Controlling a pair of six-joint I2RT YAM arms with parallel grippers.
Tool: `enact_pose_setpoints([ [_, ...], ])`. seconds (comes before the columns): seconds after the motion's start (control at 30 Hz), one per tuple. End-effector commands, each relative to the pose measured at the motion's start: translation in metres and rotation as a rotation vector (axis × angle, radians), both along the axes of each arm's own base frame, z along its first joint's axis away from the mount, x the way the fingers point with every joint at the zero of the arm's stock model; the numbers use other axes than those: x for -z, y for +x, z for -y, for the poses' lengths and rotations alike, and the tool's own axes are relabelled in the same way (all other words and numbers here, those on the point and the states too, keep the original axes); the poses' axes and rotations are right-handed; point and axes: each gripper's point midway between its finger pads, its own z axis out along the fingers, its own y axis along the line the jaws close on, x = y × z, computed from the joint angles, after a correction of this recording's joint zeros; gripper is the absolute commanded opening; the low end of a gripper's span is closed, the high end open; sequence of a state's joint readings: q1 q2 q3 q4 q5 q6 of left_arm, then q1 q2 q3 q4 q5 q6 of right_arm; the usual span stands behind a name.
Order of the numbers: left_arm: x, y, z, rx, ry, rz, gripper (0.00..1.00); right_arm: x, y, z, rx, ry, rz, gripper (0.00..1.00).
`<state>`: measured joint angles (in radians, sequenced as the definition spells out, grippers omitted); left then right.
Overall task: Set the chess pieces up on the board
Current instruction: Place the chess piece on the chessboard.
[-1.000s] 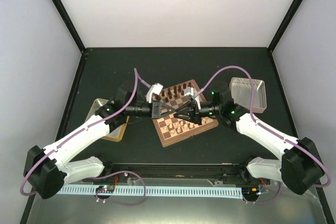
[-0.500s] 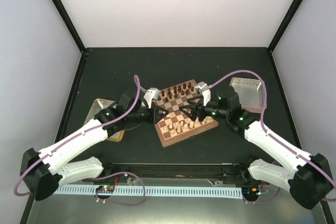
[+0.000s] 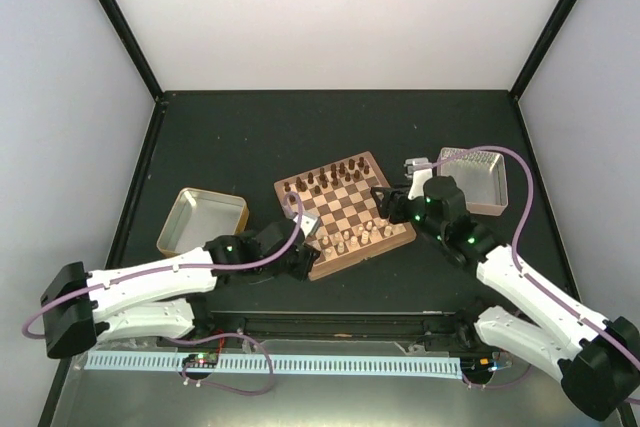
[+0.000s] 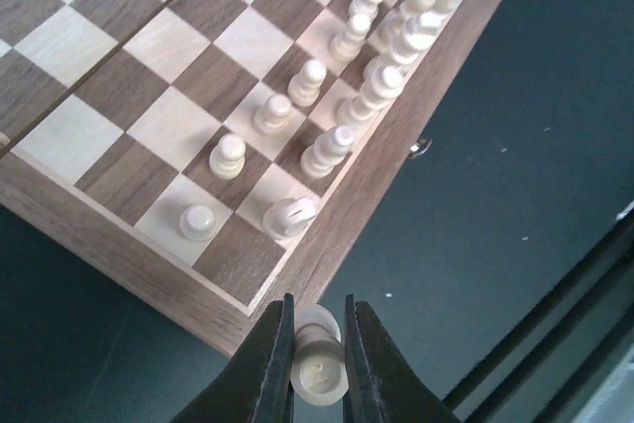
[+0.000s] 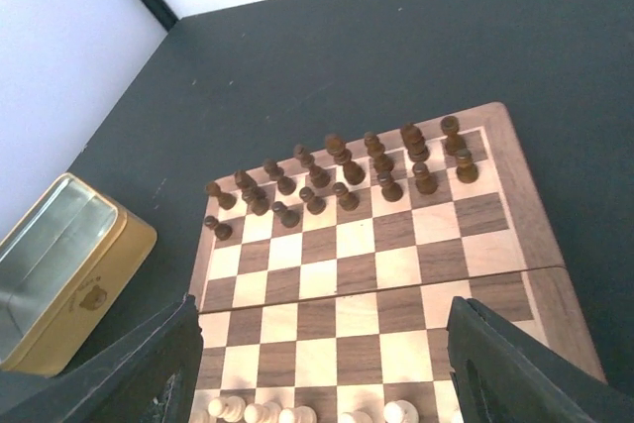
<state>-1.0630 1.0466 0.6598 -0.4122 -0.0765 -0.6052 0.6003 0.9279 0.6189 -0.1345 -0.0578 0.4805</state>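
The board [image 3: 350,209] lies angled at the table's middle, with dark chessmen [image 5: 342,167] on its far rows. Cream chess pieces [image 4: 327,151] stand in two rows along its near side. My left gripper [image 4: 318,306] is shut on one cream piece [image 4: 320,371], held just off the board's near-left corner above the dark table. The dark corner square [image 4: 234,257] beside it is bare. In the top view the left gripper [image 3: 307,239] sits at that corner. My right gripper [image 5: 325,316] is wide open and holds nothing, hovering over the board's near right part [image 3: 386,199].
A gold tin [image 3: 200,222] lies open left of the board and shows in the right wrist view [image 5: 54,279]. A silver metal tray [image 3: 476,179] stands at the right, behind the right arm. The table's near rail runs close behind the left gripper.
A second ago both grippers met tip to tip over the board. The right one has opened and drawn back to the right. The left swung down to the near-left corner.
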Motion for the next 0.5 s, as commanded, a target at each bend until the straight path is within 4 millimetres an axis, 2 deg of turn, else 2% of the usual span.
enact_pose_setpoints([
  [0.0,0.02,0.006,-0.005,-0.05,0.079,0.047,0.04,-0.013,0.009,0.015,0.11,0.033,0.054,0.69],
  [0.17,0.037,0.004,0.013,0.014,0.063,0.05,0.06,-0.012,0.009,0.018,0.122,0.024,0.055,0.69],
  [0.3,0.051,0.006,0.013,0.018,0.092,0.058,0.06,-0.01,0.009,0.02,0.125,0.014,0.054,0.69],
  [0.47,0.058,0.009,0.013,0.008,0.101,0.085,0.08,-0.008,0.008,0.021,0.13,0.008,0.056,0.69],
])
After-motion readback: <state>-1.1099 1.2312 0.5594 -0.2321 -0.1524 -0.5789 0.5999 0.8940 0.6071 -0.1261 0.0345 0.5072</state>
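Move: The left hand still holds a white chess piece. The empty near-left corner square lies about 2 cm ahead, 2 cm to its right and 9 cm below. Some 8 cm below the hand, the knight stands about 3 cm ahead and 4 cm right, and the end pawn about 5 cm ahead and 1 cm right. From the empty right hand the corner square is about 10 cm back, 12 cm left and 16 cm below. Almost straight down, the left hand lowers the pinched white piece about 6.5 cm towards the empty corner square beside the knight, quick at first and easing off at the end. Its fingers tip some 5 to 10 degrees closer to vertical and keep their hold. The right hand, open and empty, eases about 1.5 cm to the right, away from that corner. ##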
